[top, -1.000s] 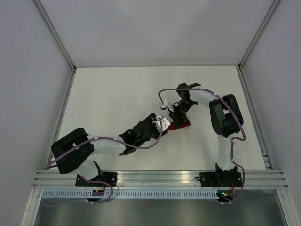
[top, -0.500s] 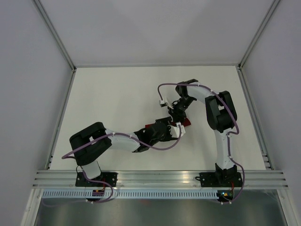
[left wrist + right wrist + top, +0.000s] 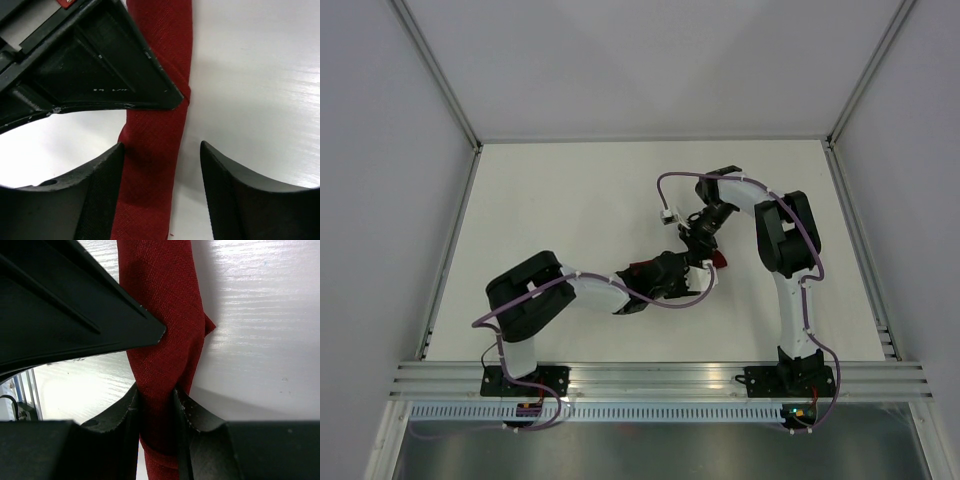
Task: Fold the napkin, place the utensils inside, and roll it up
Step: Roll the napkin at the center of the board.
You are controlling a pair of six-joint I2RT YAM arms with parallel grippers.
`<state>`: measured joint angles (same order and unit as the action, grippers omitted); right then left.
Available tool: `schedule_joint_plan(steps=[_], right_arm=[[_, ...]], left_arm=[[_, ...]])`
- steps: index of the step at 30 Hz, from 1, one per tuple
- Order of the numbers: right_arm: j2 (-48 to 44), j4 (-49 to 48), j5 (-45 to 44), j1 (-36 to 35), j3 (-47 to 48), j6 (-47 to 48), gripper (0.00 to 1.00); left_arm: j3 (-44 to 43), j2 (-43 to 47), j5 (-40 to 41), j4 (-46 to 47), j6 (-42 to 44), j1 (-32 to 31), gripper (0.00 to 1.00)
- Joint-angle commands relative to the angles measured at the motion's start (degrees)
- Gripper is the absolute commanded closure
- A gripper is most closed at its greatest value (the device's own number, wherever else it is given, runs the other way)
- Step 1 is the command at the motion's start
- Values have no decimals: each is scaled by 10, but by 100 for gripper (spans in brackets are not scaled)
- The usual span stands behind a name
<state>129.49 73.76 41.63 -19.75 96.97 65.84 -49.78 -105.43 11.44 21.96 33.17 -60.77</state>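
Observation:
The napkin [image 3: 159, 45] is a narrow dark red roll lying on the white table. My right gripper [image 3: 156, 395] is shut on the napkin [image 3: 160, 285], pinching the roll between both fingers. My left gripper [image 3: 161, 150] stands open astride the roll, its left finger against the cloth's edge and its right finger apart from it. In the top view both grippers meet mid-table, the left gripper [image 3: 695, 272] just below the right gripper [image 3: 702, 245], with only red scraps of the napkin [image 3: 719, 260] showing. The utensils are hidden.
Each wrist view shows the other arm's dark finger [image 3: 125, 75] wedged close over the roll. White table [image 3: 570, 190] is bordered by metal rails, with walls on three sides. A purple cable [image 3: 665, 195] loops above the right wrist.
My left arm has swung right and reached in until its gripper sits over the roll. The right gripper has kept its grip and stayed in place.

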Motion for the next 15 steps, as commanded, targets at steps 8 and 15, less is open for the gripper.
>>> schedule_joint_plan(steps=[8, 15], right_arm=[[30, -44, -60, 17, -14, 17, 68], [-49, -126, -32, 25, -66, -26, 41]], left_arm=[[-77, -30, -98, -147, -42, 36, 54], [-106, -51, -154, -200, -87, 42, 62]])
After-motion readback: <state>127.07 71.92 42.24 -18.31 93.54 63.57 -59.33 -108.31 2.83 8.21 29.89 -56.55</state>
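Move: The rolled napkin runs roughly left to right between the open left fingers, the middle of its roll about 2 cm ahead of the left hand, 1 cm to its right and 1 cm below. The right gripper stands about 3 cm ahead of the left hand and 4 cm to its right, at about the roll's height. The right fingers still hold the roll; its middle lies some 3 cm to the right hand's left and 1 cm back. Bring the left gripper about 1 cm forward with a slight sink onto the rolled napkin, shutting its fingers to pinch the roll while its fingertips tip down some 10 degrees. Hold the right gripper almost still on the roll, then, once the left is closing round it, open the right fingers and ease that hand about 1 cm to its right. ##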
